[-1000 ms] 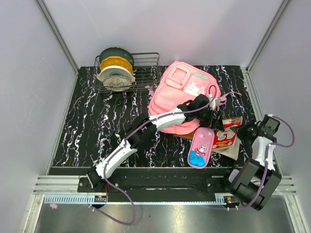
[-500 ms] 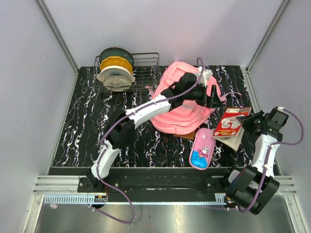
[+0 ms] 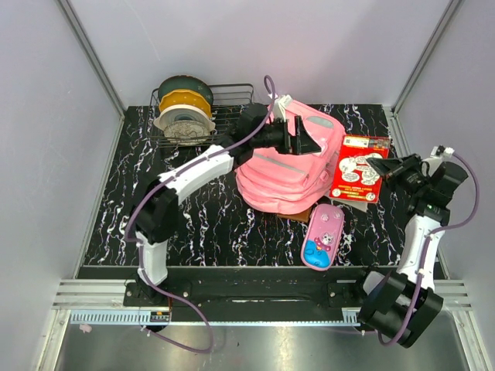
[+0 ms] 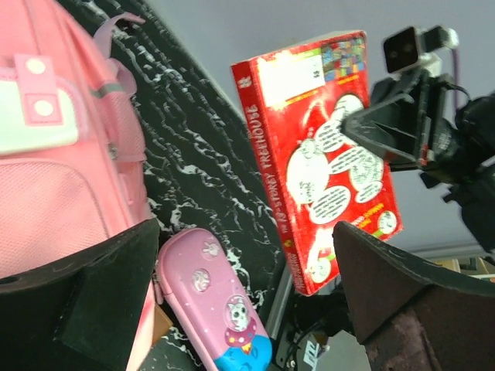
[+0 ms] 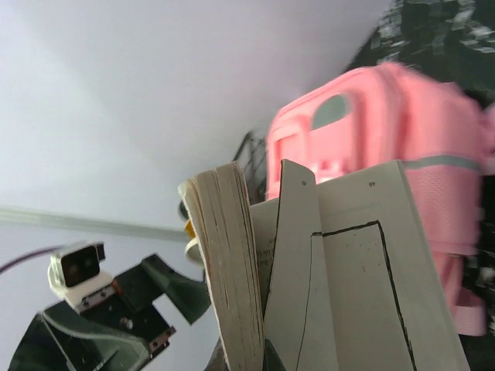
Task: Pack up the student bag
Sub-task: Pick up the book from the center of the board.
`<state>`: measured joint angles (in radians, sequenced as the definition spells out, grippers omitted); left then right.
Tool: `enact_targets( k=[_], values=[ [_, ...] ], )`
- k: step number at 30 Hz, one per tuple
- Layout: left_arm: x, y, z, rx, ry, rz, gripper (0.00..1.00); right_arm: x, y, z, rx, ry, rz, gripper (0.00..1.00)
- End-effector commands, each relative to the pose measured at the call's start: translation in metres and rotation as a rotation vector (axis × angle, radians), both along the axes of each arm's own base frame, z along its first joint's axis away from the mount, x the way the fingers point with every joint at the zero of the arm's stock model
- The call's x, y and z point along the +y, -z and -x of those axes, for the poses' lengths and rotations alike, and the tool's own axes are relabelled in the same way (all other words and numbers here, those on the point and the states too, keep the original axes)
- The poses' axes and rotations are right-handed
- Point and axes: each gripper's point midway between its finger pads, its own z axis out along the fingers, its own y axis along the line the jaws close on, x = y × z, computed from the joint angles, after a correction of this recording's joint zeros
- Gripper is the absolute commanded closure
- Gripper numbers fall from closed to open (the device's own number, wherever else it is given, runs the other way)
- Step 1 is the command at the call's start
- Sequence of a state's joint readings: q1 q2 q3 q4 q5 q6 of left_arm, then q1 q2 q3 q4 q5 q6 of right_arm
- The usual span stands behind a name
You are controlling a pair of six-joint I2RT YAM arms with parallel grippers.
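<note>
The student bag (image 3: pixel 282 174) is a big pink backpack lying at mid-table; it also fills the left of the left wrist view (image 4: pixel 46 154) and shows in the right wrist view (image 5: pixel 387 124). My left gripper (image 3: pixel 304 137) hovers open over the bag's upper part, its wide jaws (image 4: pixel 247 232) holding nothing. My right gripper (image 3: pixel 387 168) is shut on a red book (image 3: pixel 358 176), held off the table just right of the bag. The book's cover (image 4: pixel 325 154) faces the left wrist camera, and its pages (image 5: pixel 232 270) fan open in the right wrist view.
A pink cartoon pencil case (image 3: pixel 322 236) lies in front of the bag, on its right side, also seen in the left wrist view (image 4: pixel 216 309). A brown flat item (image 3: pixel 298 217) pokes from under the bag. A wire dish rack with plates and bowls stands back left.
My left arm has swung from the bag's front right to its upper back part, staying open. My right gripper has lifted the red book off the table and carried it back.
</note>
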<state>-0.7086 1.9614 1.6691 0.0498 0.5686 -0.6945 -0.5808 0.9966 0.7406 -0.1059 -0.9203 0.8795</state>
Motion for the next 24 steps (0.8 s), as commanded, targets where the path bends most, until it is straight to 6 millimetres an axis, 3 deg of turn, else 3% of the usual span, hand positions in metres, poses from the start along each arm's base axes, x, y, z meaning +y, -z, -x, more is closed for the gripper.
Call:
enact_targets(
  k=[1, 6, 9, 15, 23, 24],
  values=[
    [0.012, -0.092, 0.03, -0.166, 0.066, 0.161, 0.01, 0.042, -0.068, 0.01, -0.256, -0.228, 0.036, 1.0],
    [0.017, -0.11, 0.044, -0.21, 0.128, 0.238, 0.01, 0.082, -0.076, 0.007, -0.29, -0.352, 0.063, 1.0],
    [0.024, -0.111, 0.045, -0.201, 0.102, 0.276, 0.01, 0.089, -0.081, 0.011, -0.32, -0.358, 0.072, 1.0],
    [0.043, -0.094, 0.036, -0.178, 0.019, 0.232, 0.01, 0.1, -0.091, 0.02, -0.378, -0.399, 0.034, 1.0],
    [0.037, -0.104, 0.036, -0.203, 0.045, 0.275, 0.01, 0.118, -0.085, 0.023, -0.368, -0.449, 0.008, 1.0],
    [0.037, -0.106, 0.035, -0.213, 0.044, 0.289, 0.01, 0.127, -0.083, 0.026, -0.365, -0.479, 0.001, 1.0]
  ],
)
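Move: The red book is already off the table in the right fingers, its middle about 4 cm to that hand's left and 1 cm back, roughly level. From the left hand, open and empty, the book's middle is some 14 cm to the right, 6 cm back and 3 cm lower. The pink bag lies about 2 cm ahead, 3 cm left and 17 cm below the left hand; the pencil case is some 17 cm back, 6 cm right and 23 cm below it. The red book, still pinched by the right hand, is carried about 10 cm left and 7 cm up towards the open left fingers, while the right wrist swings counter-clockwise and tips its fingers upward, nearly 30 degrees altogether. The left hand, wide open, rises and draws back over the bag, then sinks slightly, easing left and tipping its fingers up a little. ##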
